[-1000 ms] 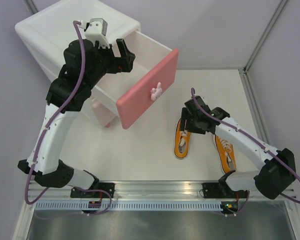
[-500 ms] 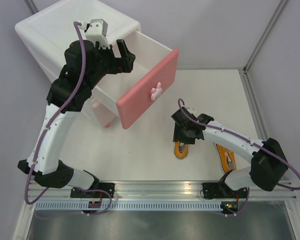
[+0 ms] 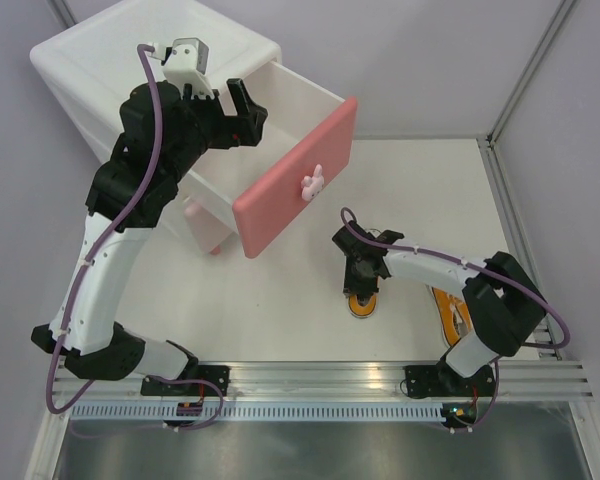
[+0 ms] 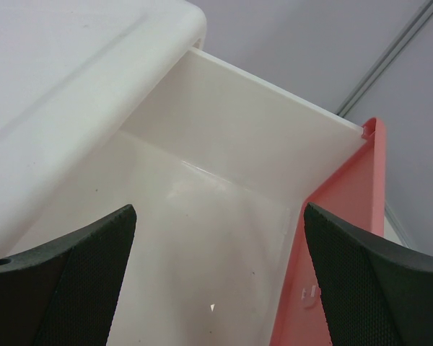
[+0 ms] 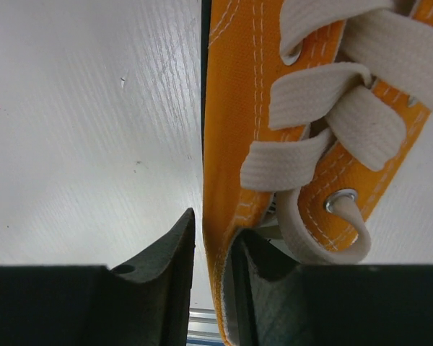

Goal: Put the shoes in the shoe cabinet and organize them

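The shoe cabinet (image 3: pixel 100 60) stands at the far left with its top drawer (image 3: pixel 300 100) pulled out, pink front (image 3: pixel 290 180) toward the middle. My left gripper (image 3: pixel 242 110) hangs open over the drawer; the left wrist view shows only its bare white floor (image 4: pixel 224 216) between the fingers (image 4: pixel 65 281). One orange shoe (image 3: pixel 362 302) lies on the table under my right gripper (image 3: pixel 360 272). In the right wrist view the right gripper (image 5: pixel 215 227) is closing on the shoe's (image 5: pixel 234 108) canvas side wall, one finger inside, one outside. A second orange shoe (image 3: pixel 450 310) lies to its right, partly under the arm.
A pale pink bunny knob (image 3: pixel 312 181) sticks out of the drawer front. The cabinet's pink foot (image 3: pixel 217 247) rests on the white table (image 3: pixel 280 300). Grey walls close the back and right, and a metal rail (image 3: pixel 310 378) runs along the near edge.
The right gripper has moved left and down onto the nearer orange shoe, and its jaws have narrowed around the side wall. The left arm has barely shifted above the drawer.
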`<control>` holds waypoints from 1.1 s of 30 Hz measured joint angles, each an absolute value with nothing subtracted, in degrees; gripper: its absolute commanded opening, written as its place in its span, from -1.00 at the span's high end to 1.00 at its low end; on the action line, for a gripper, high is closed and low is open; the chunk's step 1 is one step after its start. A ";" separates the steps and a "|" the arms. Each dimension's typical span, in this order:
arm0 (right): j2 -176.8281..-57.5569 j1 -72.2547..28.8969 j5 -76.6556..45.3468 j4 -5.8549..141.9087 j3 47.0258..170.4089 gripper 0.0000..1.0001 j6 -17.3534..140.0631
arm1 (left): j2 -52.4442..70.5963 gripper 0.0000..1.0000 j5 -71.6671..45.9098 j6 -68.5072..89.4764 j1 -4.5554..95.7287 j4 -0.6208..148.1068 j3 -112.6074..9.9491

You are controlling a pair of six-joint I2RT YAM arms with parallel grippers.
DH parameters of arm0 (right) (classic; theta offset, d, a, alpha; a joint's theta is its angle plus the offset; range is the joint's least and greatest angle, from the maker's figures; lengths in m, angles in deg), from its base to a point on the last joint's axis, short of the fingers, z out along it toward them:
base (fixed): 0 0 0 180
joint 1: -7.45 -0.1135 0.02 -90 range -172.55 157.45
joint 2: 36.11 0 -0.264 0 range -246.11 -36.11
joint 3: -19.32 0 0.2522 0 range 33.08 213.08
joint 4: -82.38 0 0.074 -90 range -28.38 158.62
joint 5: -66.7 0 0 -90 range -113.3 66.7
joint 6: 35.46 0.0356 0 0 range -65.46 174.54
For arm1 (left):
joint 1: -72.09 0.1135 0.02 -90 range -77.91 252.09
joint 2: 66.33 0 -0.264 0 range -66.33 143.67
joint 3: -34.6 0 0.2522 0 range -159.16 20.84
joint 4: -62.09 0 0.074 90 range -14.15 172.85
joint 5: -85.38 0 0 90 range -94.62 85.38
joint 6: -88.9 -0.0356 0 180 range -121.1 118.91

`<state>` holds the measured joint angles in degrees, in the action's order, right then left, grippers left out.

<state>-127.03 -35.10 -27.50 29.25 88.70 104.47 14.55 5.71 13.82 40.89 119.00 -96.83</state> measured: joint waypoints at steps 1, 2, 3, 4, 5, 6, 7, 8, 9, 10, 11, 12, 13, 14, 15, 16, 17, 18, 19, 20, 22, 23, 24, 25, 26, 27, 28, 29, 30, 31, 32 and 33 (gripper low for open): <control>-127.38 -35.10 -27.09 29.33 88.70 0.43 104.36 | 14.55 -0.99 5.71 13.82 40.89 119.00 -96.83; -127.57 -35.10 -26.80 29.36 88.70 0.47 104.30 | 14.55 -0.99 5.71 13.82 40.89 119.03 -96.83; -127.64 -35.10 -26.58 29.40 88.70 0.54 104.23 | 14.55 -0.99 5.71 13.82 40.89 119.00 -96.83; -127.68 -35.10 -26.43 29.53 88.59 0.56 104.17 | 14.55 -0.99 5.71 13.82 40.89 119.03 -96.83; -127.68 -35.10 -26.15 29.82 88.37 0.57 104.19 | 14.55 -0.99 5.71 13.82 40.89 119.00 -96.83; -127.68 -35.10 -25.95 30.03 88.04 0.61 104.21 | 14.55 -0.99 5.71 13.82 40.89 119.00 -96.83; -127.70 -35.10 -25.69 30.23 87.71 0.66 104.25 | 14.55 -0.99 5.71 13.82 40.89 119.00 -96.80; -127.68 -35.10 -25.60 30.38 87.58 0.76 104.25 | 14.55 -0.99 5.69 13.84 40.89 118.98 -96.72; -127.68 -35.10 -25.45 30.69 87.58 0.99 104.28 | 14.55 -0.99 5.69 13.84 40.89 119.00 -96.59; -127.64 -35.10 -25.47 30.71 87.58 0.99 104.01 | 14.55 -0.99 5.69 13.84 40.89 119.00 -96.50; -127.53 -35.10 -25.73 30.54 87.58 0.99 103.99 | 14.55 -0.99 5.69 13.84 40.89 119.00 -96.39; -127.24 -35.10 -25.95 30.19 87.58 0.99 103.82 | 14.55 -0.99 5.67 13.84 40.89 119.03 -96.28; -126.85 -35.10 -26.37 29.57 87.61 0.99 103.53 | 14.55 -0.99 5.67 13.87 40.89 119.03 -96.26; -126.35 -35.10 -26.93 28.61 87.67 0.99 103.07 | 14.55 -0.99 5.64 13.87 40.89 119.00 -96.24; -125.74 -35.10 -27.44 27.67 87.85 0.99 102.66 | 14.55 -0.99 5.60 13.87 40.89 119.00 -96.21; -125.01 -35.07 -28.11 26.21 88.35 0.99 102.16 | 14.55 -0.99 5.47 13.87 40.89 119.00 -96.21; -124.21 -35.01 -28.73 24.85 89.07 0.99 101.65 | 14.55 -0.99 5.32 13.84 40.89 119.00 -96.19; -123.18 -34.81 -29.54 23.39 89.97 0.99 101.15 | 14.55 -0.99 5.16 13.84 40.89 119.00 -96.21; -122.00 -34.48 -30.10 22.08 90.95 0.99 100.58 | 14.55 -0.99 4.97 13.84 40.89 119.00 -96.21; -121.06 -34.07 -30.78 20.57 92.06 0.99 100.04 | 14.55 -0.99 4.62 13.84 40.89 119.00 -96.21; -118.85 -32.63 -32.81 17.12 95.85 0.99 98.51 | 14.55 -0.99 4.11 13.84 40.89 118.98 -96.19; -117.91 -31.75 -33.84 15.85 97.97 0.99 97.67 | 14.55 -0.99 3.98 13.84 40.89 119.00 -96.21; -116.97 -30.66 -34.96 14.54 100.52 0.99 96.78 | 14.55 -0.99 3.81 13.84 40.89 118.98 -96.21; -116.32 -29.41 -35.85 13.05 103.43 0.99 95.80 | 14.55 -0.99 3.72 13.84 40.89 118.98 -96.21; -115.79 -28.10 -36.75 12.00 106.45 0.99 94.57 | 14.55 -0.99 3.59 13.82 40.89 118.98 -96.21; -115.44 -26.64 -37.60 10.97 109.59 0.99 93.15 | 14.55 -0.99 3.31 13.82 40.89 119.00 -96.21; -115.38 -25.26 -38.34 9.86 113.02 0.99 91.73 | 14.55 -0.99 2.82 13.82 40.89 118.98 -96.21; -115.38 -24.26 -38.93 9.51 115.58 0.99 90.59 | 14.55 -0.99 2.56 13.82 40.89 118.98 -96.21; -115.42 -22.83 -39.74 8.75 119.10 0.99 88.89 | 14.55 -0.99 2.28 13.82 40.89 119.00 -96.21; -115.83 -21.63 -40.60 7.50 123.41 0.99 87.12 | 14.55 -0.99 2.06 13.82 40.89 118.98 -96.21; -116.23 -20.89 -41.34 6.78 126.71 0.99 85.70 | 14.55 -0.99 1.84 13.82 40.89 118.98 -96.21; -116.84 -20.26 -42.21 5.99 131.19 0.99 83.88 | 14.55 -0.99 1.49 13.82 40.89 118.98 -96.21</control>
<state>-116.84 -20.26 -42.21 5.99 131.19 83.88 14.55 1.49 13.82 40.89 118.98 -96.21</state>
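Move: The right fingers straddle the left collar of the near orange shoe, whose middle lies about 4 cm ahead, 2 cm right and 3 cm below. The second orange shoe is some 23 cm right and 3 cm back, about 3 cm below; the open drawer's pink front is roughly 10 cm ahead, 15 cm left and 20 cm higher. From the left hand, the near shoe is about 28 cm right, 9 cm back and 49 cm below. The right fingers pinch the shoe's left collar and lift it about 27 cm, also forward and right. ##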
